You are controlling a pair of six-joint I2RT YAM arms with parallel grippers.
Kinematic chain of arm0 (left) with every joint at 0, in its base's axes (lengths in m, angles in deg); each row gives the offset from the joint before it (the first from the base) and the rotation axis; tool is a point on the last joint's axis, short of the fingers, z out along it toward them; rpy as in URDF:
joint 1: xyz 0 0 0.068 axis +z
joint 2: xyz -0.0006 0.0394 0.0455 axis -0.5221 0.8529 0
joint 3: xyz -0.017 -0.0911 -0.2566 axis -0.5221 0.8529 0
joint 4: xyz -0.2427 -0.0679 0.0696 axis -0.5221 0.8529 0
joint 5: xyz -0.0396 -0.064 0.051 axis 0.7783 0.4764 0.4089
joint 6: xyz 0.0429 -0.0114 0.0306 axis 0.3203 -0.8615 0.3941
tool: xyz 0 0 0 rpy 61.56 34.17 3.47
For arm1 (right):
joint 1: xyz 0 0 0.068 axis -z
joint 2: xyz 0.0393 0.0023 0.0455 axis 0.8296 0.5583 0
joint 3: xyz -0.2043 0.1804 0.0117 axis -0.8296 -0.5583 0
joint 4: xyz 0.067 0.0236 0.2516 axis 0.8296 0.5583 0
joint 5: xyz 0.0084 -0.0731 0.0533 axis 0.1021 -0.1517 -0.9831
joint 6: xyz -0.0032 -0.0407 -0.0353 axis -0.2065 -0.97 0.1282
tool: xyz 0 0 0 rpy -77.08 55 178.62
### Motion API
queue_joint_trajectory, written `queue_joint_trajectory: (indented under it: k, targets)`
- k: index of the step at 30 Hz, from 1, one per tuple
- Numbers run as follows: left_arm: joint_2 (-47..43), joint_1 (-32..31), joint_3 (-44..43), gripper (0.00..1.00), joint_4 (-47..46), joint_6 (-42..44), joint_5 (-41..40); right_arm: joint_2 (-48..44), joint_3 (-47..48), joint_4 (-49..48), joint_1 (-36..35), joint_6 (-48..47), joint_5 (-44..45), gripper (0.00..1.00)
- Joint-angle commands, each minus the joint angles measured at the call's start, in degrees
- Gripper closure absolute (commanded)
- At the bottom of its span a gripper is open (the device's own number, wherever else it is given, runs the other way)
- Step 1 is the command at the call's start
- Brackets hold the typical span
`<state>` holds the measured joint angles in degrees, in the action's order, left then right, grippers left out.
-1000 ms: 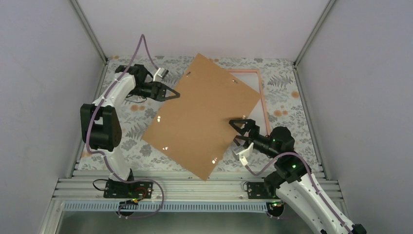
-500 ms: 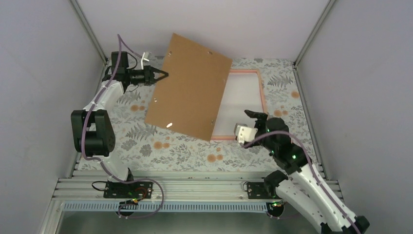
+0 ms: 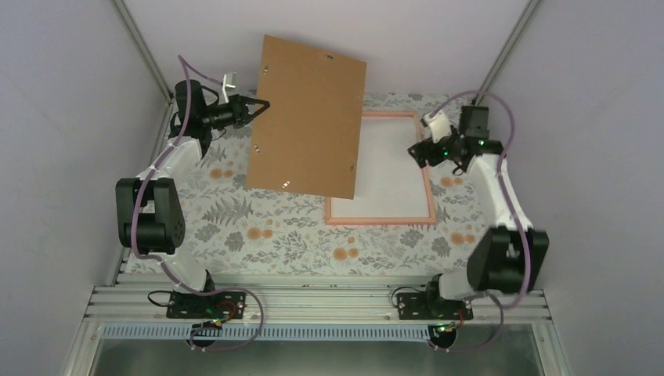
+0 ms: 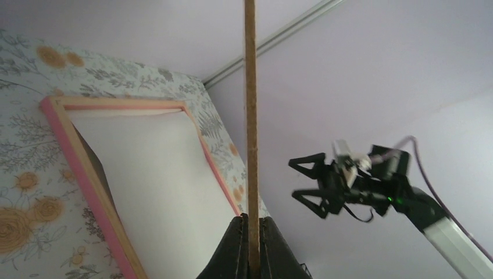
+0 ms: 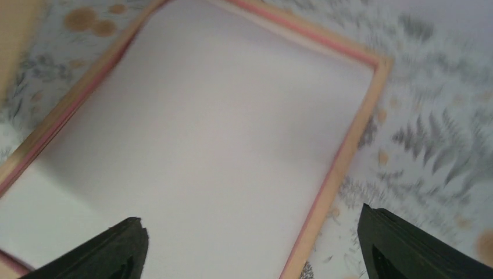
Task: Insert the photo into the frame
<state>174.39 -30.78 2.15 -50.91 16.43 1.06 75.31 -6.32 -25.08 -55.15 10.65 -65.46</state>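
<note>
The pink frame (image 3: 380, 222) lies flat on the floral cloth at centre right, with a plain white sheet (image 3: 391, 168) filling it. The photo is out of view; no sunset print shows anywhere. My left gripper (image 3: 262, 103) is shut on the left edge of the brown backing board (image 3: 309, 117) and holds it tilted in the air, over the frame's left side. From the left wrist the board (image 4: 250, 116) is edge-on between the jaws of the left gripper (image 4: 251, 224). My right gripper (image 3: 416, 153) hovers open above the frame's far right rim (image 5: 343, 157), with nothing in it.
The floral tablecloth (image 3: 258, 227) covers the table. Lilac walls close in the left, back and right, with aluminium posts (image 3: 493, 70) at the far corners. The arm bases sit on a rail (image 3: 313, 301) at the near edge.
My left gripper has moved the backing board toward the back, uncovering most of the frame. The right arm has swung from the near side to the frame's far right corner.
</note>
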Motion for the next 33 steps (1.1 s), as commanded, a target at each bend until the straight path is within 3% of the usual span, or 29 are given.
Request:
queue_joint_trajectory:
  k: [1,8,14,25,33]
  targets:
    - [-2.42,0.01,-2.55,0.98,-1.02,1.69,-0.63,13.03,7.32,5.97,9.69,13.36,-14.66,0.15]
    - [-3.41,1.92,-2.91,0.98,6.91,8.91,0.12,29.10,14.82,2.07,14.53,23.43,-14.60,0.31]
    - [-2.41,3.44,-3.95,0.98,9.36,11.64,1.55,36.86,17.27,-1.47,14.78,25.29,-14.03,0.35]
    - [-2.37,5.27,-2.95,0.98,10.70,13.89,1.66,43.77,16.66,-5.80,14.74,28.07,-16.31,0.38]
    - [-1.83,5.29,0.64,0.98,4.34,8.19,2.06,43.49,11.01,-8.23,13.62,31.17,-24.83,0.43]
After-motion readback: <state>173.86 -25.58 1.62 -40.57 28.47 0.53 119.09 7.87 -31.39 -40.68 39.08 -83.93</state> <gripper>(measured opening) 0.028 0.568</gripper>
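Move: The frame's right bar, where the open right hand is headed, lies about 9 cm ahead of that hand, 7 cm to its right and 19 cm below. The frame's middle is some 6 cm ahead, 8 cm left and 20 cm below. From the left hand the frame's middle is roughly 37 cm right, 2 cm back and 28 cm down; the brown board it holds is centred about 13 cm right and 3 cm back, level with the fingers. No new contact can be made out: the right hand dives some 19 cm, swinging about 9 cm forward and 7 cm right, quick at first, then slowing, to bring its fingers either side of the frame's right bar. It rolls around 50 degrees clockwise while the fingers close partway. The left hand keeps its pinch on the brown board's left edge and carries it 4 cm left, sinking slightly. ##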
